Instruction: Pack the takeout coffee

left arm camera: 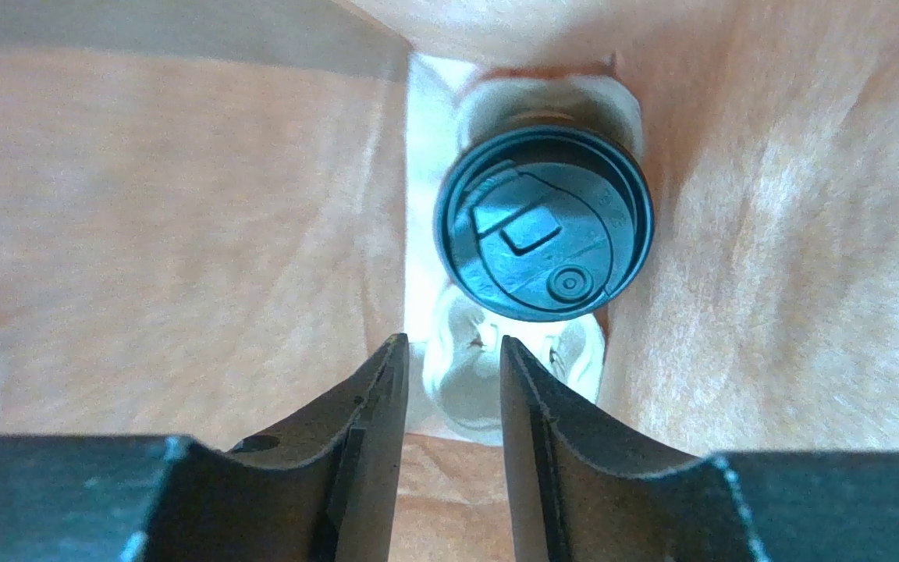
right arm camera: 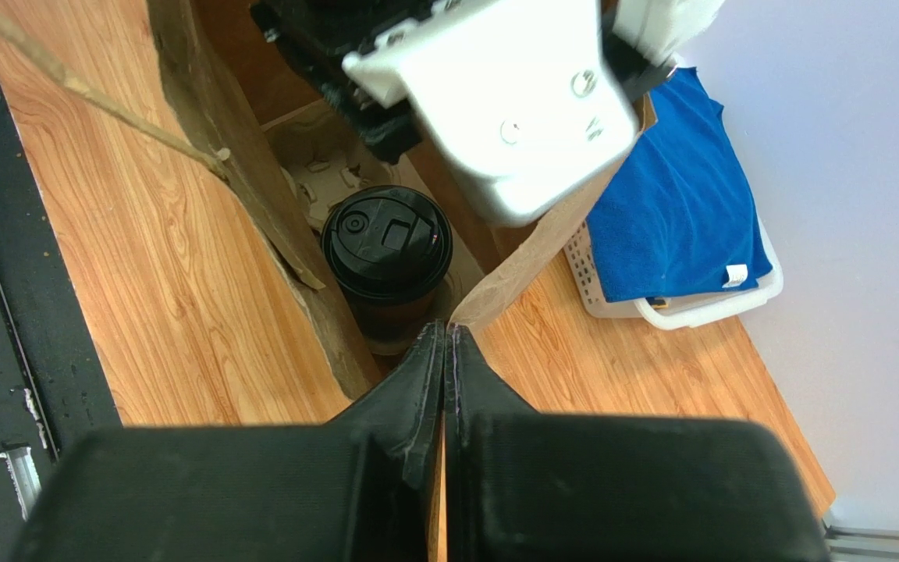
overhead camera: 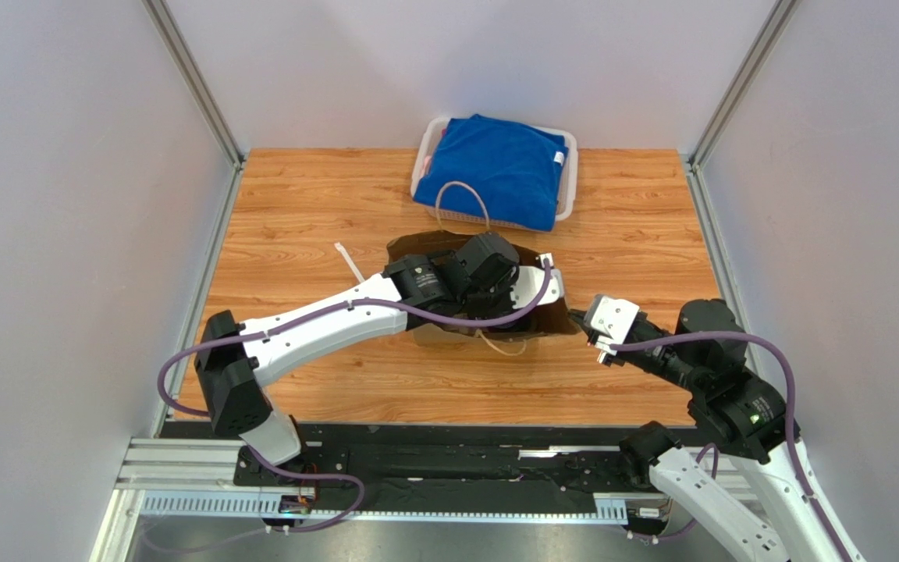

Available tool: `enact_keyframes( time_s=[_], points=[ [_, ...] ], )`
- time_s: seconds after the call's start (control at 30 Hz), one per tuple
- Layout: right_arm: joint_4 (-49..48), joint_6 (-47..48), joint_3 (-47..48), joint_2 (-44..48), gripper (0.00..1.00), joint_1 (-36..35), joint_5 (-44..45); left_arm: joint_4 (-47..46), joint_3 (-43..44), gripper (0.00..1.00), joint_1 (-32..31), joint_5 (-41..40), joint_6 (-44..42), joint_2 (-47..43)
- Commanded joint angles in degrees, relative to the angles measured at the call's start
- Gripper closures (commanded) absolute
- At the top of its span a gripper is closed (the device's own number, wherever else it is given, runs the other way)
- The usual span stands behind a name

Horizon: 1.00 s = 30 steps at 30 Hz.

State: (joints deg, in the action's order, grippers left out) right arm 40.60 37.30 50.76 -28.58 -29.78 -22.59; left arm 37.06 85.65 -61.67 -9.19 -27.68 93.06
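The takeout coffee (left arm camera: 545,223), a brown cup under a black lid, stands in the grey pulp carrier (left arm camera: 472,381) at the bottom of the brown paper bag (left arm camera: 185,211). My left gripper (left arm camera: 452,349) is down inside the bag, open, well above an empty carrier pocket beside the cup, with nothing between its fingers. In the right wrist view the coffee (right arm camera: 387,240) shows through the bag's mouth. My right gripper (right arm camera: 445,334) is shut on the bag's rim (right arm camera: 525,264), at the bag's right end (overhead camera: 554,316) in the top view.
A white basket (overhead camera: 437,141) holding a folded blue cloth (overhead camera: 501,170) sits at the back of the wooden table. A thin white strip (overhead camera: 349,260) lies left of the bag. The left arm's wrist (right arm camera: 513,105) fills the bag's mouth.
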Motion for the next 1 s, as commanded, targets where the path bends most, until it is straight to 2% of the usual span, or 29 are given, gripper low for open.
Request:
enact_keyframes(
  time_s=[0.0, 0.13, 0.3, 0.67, 0.87, 0.97],
  points=[
    [-1.05, -0.91, 2.23, -0.34, 1.00, -0.28, 0.18, -2.08, 3.30, 0.55, 1.02, -0.65, 3.42, -3.67],
    [-1.14, -2.05, 3.37, -1.74, 1.00, -0.54, 0.97, -1.03, 5.40, 0.55, 2.60, 0.83, 5.79, -5.25],
    [-1.75, -4.42, 5.13, -4.38, 1.00, -0.19, 2.37, -1.99, 6.11, 0.47, 3.84, 2.42, 7.55, -8.50],
    [-3.95, -8.47, 8.56, -10.97, 1.00, -0.28, 5.36, 2.57, 14.72, 0.23, 7.09, 2.87, 11.24, -10.70],
    [-5.97, -11.72, 12.34, -17.20, 1.00, -0.28, 8.44, 5.13, 18.68, 0.21, 11.21, 4.79, 16.25, -13.25],
    [-6.32, -12.25, 14.18, -19.84, 0.95, -0.28, 8.88, 5.48, 19.03, 0.21, 15.06, 5.85, 18.97, -15.79]
  ],
)
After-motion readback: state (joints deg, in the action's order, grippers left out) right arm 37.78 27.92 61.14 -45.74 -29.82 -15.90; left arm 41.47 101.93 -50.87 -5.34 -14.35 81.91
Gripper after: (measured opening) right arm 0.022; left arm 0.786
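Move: My left hand is open over the lidded cup inside the bag. The cup's middle is about 2 cm ahead, 4 cm right and 14 cm below; the bag's left rim is some 14 cm left, 4 cm ahead and 5 cm higher; the far handle stands about 12 cm ahead, 4 cm left and 8 cm up. From my right hand, which pinches the right rim, the cup lies roughly 10 cm ahead, 11 cm left and 20 cm below. I draw my empty left hand up out of the bag, away from the cup, about 18 cm, veering left towards the end, while its fingers spread wide and swing some 30 degrees up from their steep downward slant. Meanwhile my right hand keeps its pinch on the right rim and carries it forward roughly 5 cm, gathering speed and turning slightly clockwise. ##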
